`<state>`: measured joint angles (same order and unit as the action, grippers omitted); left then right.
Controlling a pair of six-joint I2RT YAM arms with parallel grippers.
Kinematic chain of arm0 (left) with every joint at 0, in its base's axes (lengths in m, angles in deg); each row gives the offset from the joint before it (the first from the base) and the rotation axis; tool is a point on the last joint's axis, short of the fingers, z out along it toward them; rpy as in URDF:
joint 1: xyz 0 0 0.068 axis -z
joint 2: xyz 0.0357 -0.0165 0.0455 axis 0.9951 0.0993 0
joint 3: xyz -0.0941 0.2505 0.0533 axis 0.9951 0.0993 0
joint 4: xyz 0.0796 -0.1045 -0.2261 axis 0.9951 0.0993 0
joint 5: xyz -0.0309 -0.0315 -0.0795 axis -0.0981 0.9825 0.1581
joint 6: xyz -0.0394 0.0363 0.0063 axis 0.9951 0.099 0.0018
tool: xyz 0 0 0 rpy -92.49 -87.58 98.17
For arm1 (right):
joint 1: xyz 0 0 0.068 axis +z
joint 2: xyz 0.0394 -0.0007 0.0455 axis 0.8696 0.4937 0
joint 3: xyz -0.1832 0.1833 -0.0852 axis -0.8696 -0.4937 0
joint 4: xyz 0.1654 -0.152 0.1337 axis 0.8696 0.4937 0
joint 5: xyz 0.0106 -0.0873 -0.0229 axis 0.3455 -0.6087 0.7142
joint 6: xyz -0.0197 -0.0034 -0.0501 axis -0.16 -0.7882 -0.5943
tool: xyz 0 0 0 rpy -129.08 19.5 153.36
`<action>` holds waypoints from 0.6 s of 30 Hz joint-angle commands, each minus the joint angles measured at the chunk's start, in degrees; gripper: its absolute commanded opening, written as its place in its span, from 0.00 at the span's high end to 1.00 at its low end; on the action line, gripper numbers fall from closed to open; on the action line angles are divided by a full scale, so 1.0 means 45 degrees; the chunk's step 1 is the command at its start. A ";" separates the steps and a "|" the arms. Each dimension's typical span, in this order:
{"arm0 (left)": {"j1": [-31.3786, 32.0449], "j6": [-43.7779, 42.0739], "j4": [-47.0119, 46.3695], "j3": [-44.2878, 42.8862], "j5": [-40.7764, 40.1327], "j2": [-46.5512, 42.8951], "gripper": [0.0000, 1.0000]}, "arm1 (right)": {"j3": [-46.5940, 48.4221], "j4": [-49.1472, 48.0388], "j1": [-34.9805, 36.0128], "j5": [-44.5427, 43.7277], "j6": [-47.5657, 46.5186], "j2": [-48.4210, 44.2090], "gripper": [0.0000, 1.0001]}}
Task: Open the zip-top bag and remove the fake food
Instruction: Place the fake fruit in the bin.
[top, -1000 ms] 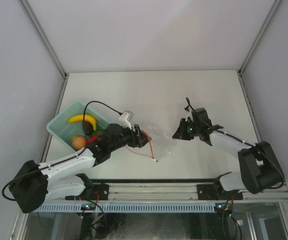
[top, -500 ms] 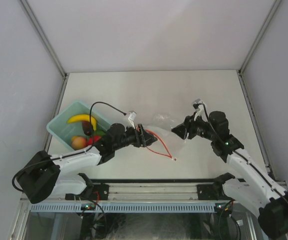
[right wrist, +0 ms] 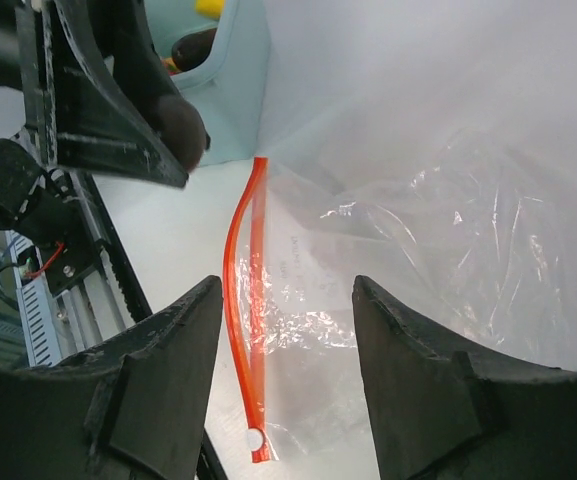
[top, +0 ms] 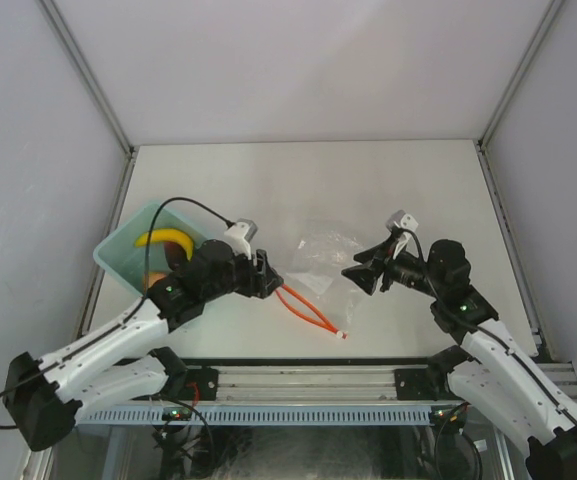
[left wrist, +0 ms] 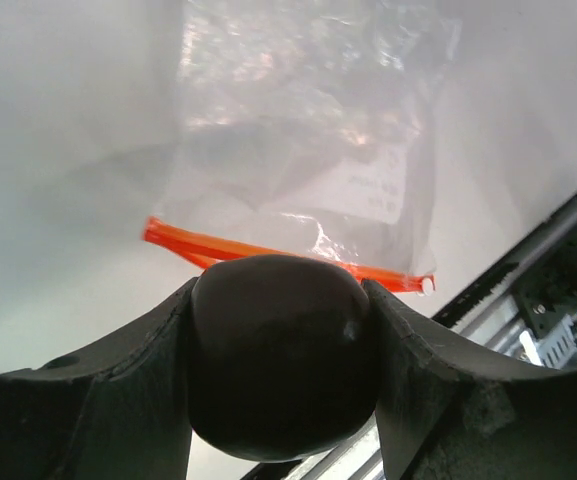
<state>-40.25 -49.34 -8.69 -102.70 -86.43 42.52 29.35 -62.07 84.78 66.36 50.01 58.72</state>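
Note:
The zip-top bag (top: 330, 250) lies open and looks empty on the table between my arms; its red-orange zip strip (top: 306, 312) gapes, with the white slider (top: 343, 336) at its near end. My left gripper (top: 265, 275) is shut on a dark purple piece of fake food (left wrist: 280, 360), just left of the strip (left wrist: 258, 248). My right gripper (top: 354, 272) is open and empty above the bag's right side; the bag (right wrist: 398, 260) and strip (right wrist: 240, 300) show between its fingers. A yellow banana (top: 163, 238) lies in the bin.
The light blue bin (top: 118, 252) stands at the left, behind my left arm, with more fake food partly hidden in it. The silver-grey front rail (top: 298, 362) runs along the table's near edge. Grey walls enclose the table.
My left gripper has drawn back left from the bag with the dark piece in it. The bag has settled flat on the table. My right gripper has moved up.

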 commanded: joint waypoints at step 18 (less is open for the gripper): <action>-0.9311 0.0833 0.2764 -0.1950 0.0011 -0.2168 0.96 | 0.0034 -0.0225 0.0454 -0.0058 -0.0291 -0.1509 0.43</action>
<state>-74.87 -49.58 5.48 -109.91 -92.31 31.18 29.33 -61.91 86.44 66.65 49.77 53.17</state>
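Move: About 24 cm to the left of the left hand, some 3 cm farther out and 8 cm lower, is the middle of the bin, where the dark round fruit already pinched in that hand is going. Inside the bin the banana lies roughly 9 cm ahead and 24 cm to the left. The emptied bag is flat on the table, about 12 cm to the hand's right, 1 cm ahead. From the right hand the bin is some 41 cm left, 3 cm ahead. Swinging away from the bag towards the bin, the left hand travels about 18 cm left and 7 cm forward, rising some 6 cm over the first part before levelling off. The hand turns counter-clockwise by roughly 40 degrees while the fingers keep their pinch on the dark fruit. The open, empty right hand eases up and back a couple of centimetres above the bag. ##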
